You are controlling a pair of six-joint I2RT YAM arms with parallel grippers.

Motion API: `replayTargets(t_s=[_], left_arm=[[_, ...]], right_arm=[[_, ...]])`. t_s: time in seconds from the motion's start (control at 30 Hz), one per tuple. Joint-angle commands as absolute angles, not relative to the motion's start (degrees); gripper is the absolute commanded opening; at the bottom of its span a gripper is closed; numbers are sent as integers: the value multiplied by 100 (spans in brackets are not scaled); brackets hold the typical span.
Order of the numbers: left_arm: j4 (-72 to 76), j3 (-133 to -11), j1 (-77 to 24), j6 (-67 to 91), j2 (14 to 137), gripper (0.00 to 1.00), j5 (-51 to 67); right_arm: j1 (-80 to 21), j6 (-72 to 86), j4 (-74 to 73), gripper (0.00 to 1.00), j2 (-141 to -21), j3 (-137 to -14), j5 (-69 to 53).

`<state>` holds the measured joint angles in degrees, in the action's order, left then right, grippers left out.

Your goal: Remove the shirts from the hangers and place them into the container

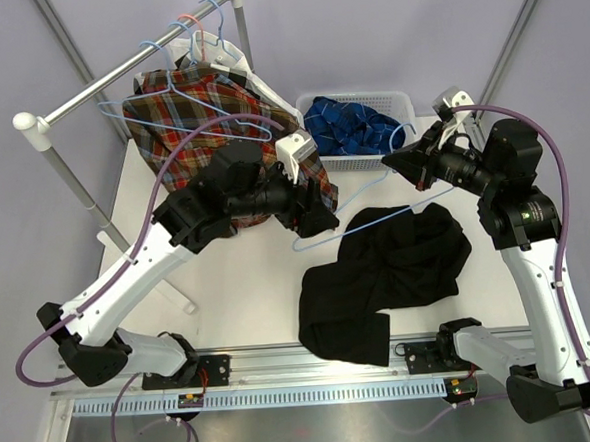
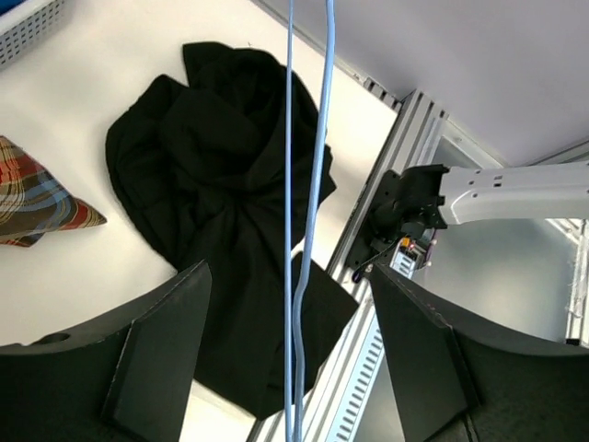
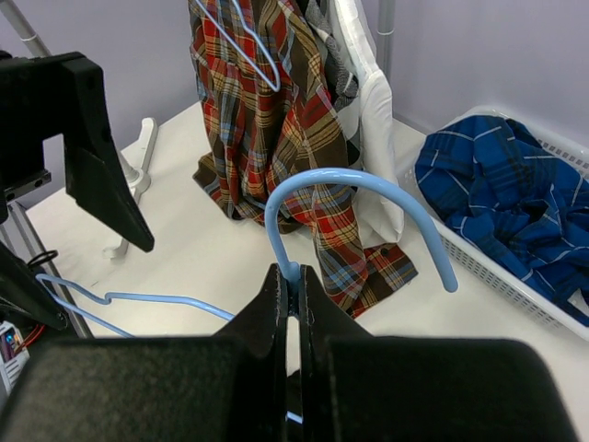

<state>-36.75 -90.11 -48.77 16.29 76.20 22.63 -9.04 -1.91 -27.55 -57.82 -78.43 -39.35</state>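
A light-blue hanger hangs bare over the table, above the black shirt that lies crumpled there. My right gripper is shut on the hanger's neck, just under its hook. My left gripper stands open around the hanger's far end; the two blue wires run between its fingers without touching either. A red-orange plaid shirt hangs on the rail with a white shirt behind it. The container at the back holds a blue plaid shirt.
The metal rail crosses the back left corner on a post, with one empty hanger in front of the shirts. The rail's foot rests on the table. An aluminium track runs along the near edge.
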Motion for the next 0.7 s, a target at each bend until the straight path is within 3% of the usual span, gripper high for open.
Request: replayTargets(t_s=[0.0,0.17,0.37,0.47,0.67], left_arm=[[-3612,-9114,-5027,1468,7611,72,2030],[-3612,-9062,-5220,1459,7743,60,1951],[-3612,-9018,-5423,1371,7927,52,1758],[-3612,-8991,-5440,1327,7945,38,1600],[-3612,-8895,-5449,1275,7840,0,1398]], right_arm=[[-896,-281,-2690,0,-5757,-8086,-3788],[-896,-229,-2628,0,-5801,-8095,-3806],[-905,-123,-2531,0,-5818,-8077,-3841],[-905,-123,-2558,0,-5810,-8086,-3832],[-905,-70,-2663,0,-5731,-8016,-3893]])
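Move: The bare hanger's free left end already reaches between the left hand's open fingers; the part to pinch lies about 3 cm below that hand, 2 cm to its right and 1 cm back. From the right hand, which grips the hanger near the hook, this part is about 13 cm left, 9 cm back and 8 cm lower. From the left hand, the black shirt lies some 15 cm right, level fore and aft, 34 cm below; the hanging plaid shirt is roughly 18 cm ahead, 20 cm left, 8 cm lower. The hanger's free end is pinched between the left fingertips: the left hand sinks some 3.5 cm onto it while easing about 2 cm right, tilting slightly, and its fingers go from three-quarters open to shut across the wire. The right hand stays in place and keeps its shut grip by the hook. ##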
